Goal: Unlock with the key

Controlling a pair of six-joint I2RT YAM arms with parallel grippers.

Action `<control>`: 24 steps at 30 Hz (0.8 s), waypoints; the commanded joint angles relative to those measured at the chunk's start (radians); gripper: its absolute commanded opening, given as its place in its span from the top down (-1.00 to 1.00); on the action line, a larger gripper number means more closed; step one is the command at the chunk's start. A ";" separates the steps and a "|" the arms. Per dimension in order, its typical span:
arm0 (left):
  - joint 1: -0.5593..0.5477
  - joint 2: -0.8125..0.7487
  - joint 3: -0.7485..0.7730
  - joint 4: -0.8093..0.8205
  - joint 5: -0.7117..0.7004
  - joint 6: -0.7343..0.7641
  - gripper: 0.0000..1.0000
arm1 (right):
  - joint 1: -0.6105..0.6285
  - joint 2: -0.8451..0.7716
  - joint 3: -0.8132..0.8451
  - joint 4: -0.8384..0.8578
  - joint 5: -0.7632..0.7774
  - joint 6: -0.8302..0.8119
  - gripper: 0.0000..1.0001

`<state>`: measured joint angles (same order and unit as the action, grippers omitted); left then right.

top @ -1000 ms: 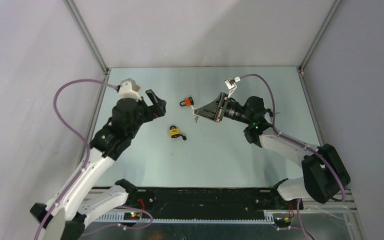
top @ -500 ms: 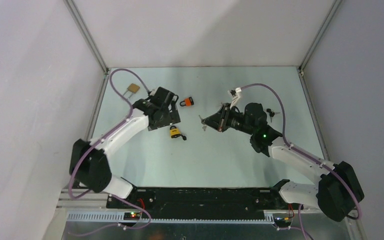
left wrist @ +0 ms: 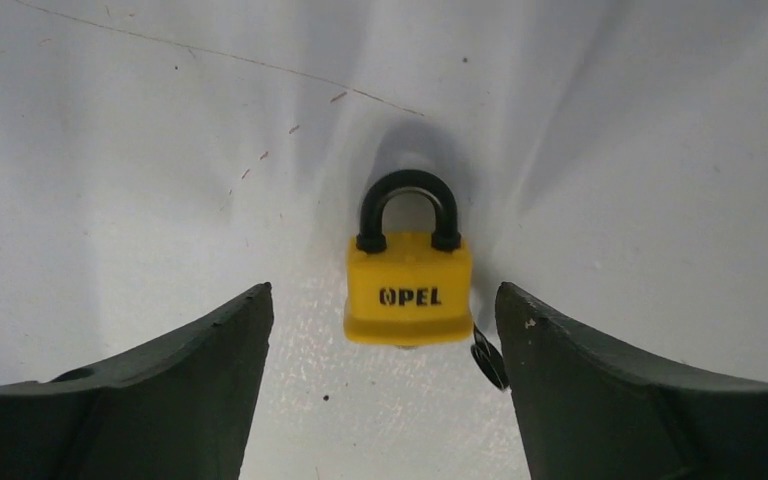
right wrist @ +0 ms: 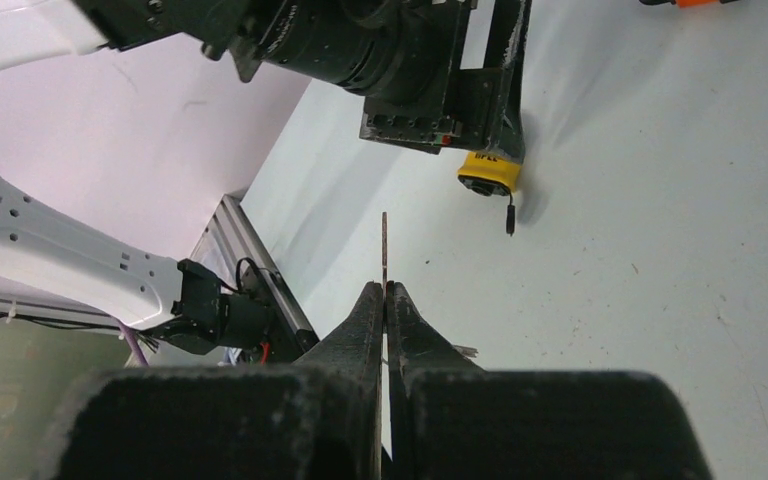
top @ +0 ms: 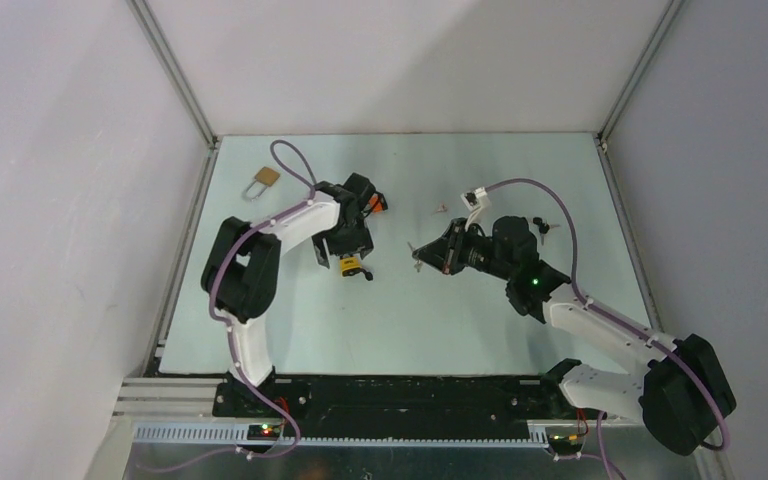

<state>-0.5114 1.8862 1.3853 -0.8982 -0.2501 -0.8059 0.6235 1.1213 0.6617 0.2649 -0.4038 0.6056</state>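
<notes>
A yellow padlock (left wrist: 408, 300) with a black shackle lies flat on the table, also visible in the top view as the yellow padlock (top: 352, 266). My left gripper (left wrist: 382, 290) is open, with one finger on either side of the lock body and not touching it. A small dark keyhole cover (left wrist: 487, 360) pokes out beside the lock's bottom corner. My right gripper (right wrist: 385, 285) is shut on a thin metal key (right wrist: 384, 250), seen edge-on and pointing towards the yellow padlock (right wrist: 490, 170). In the top view the right gripper (top: 430, 254) hovers to the right of the lock.
An orange padlock (top: 375, 203) lies just behind the left gripper. A brass padlock (top: 265, 178) sits at the far left. Small dark keys (top: 540, 225) lie behind the right arm, and a tiny object (top: 440, 209) lies near the middle. Grey walls enclose the table.
My left arm has swung in from the left and come down over the yellow padlock, its jaws narrowing slightly. My right gripper, still holding the key, has shifted a little nearer and lower.
</notes>
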 commanded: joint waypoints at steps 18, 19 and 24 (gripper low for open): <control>0.046 0.147 0.048 -0.024 0.127 -0.092 0.06 | 0.001 -0.032 -0.028 0.030 0.035 -0.023 1.00; 0.046 0.144 0.042 -0.024 0.131 -0.095 0.06 | 0.003 -0.029 -0.028 0.031 0.036 -0.023 1.00; 0.046 0.107 0.023 -0.017 0.159 -0.111 0.26 | 0.017 -0.022 -0.028 0.044 0.039 -0.024 1.00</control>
<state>-0.4595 2.0190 1.4452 -0.9073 -0.1654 -0.8692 0.6277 1.1023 0.6357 0.2630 -0.3801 0.6006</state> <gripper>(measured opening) 0.511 0.009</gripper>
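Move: The yellow padlock lies between and below the left hand's open fingers, about 3 cm down and roughly straight under them, perhaps 1 cm ahead. The orange padlock is some 16 cm farther out and 6 cm to the right of it. The key held by the right hand is about 15 cm right of the left hand, 6 cm back and 17 cm higher. From the right hand, the yellow padlock lies roughly 16 cm left, 7 cm ahead and 20 cm below. The left hand sinks about 3 cm over the yellow padlock, then closes its fingers and pinches the body's sides. ##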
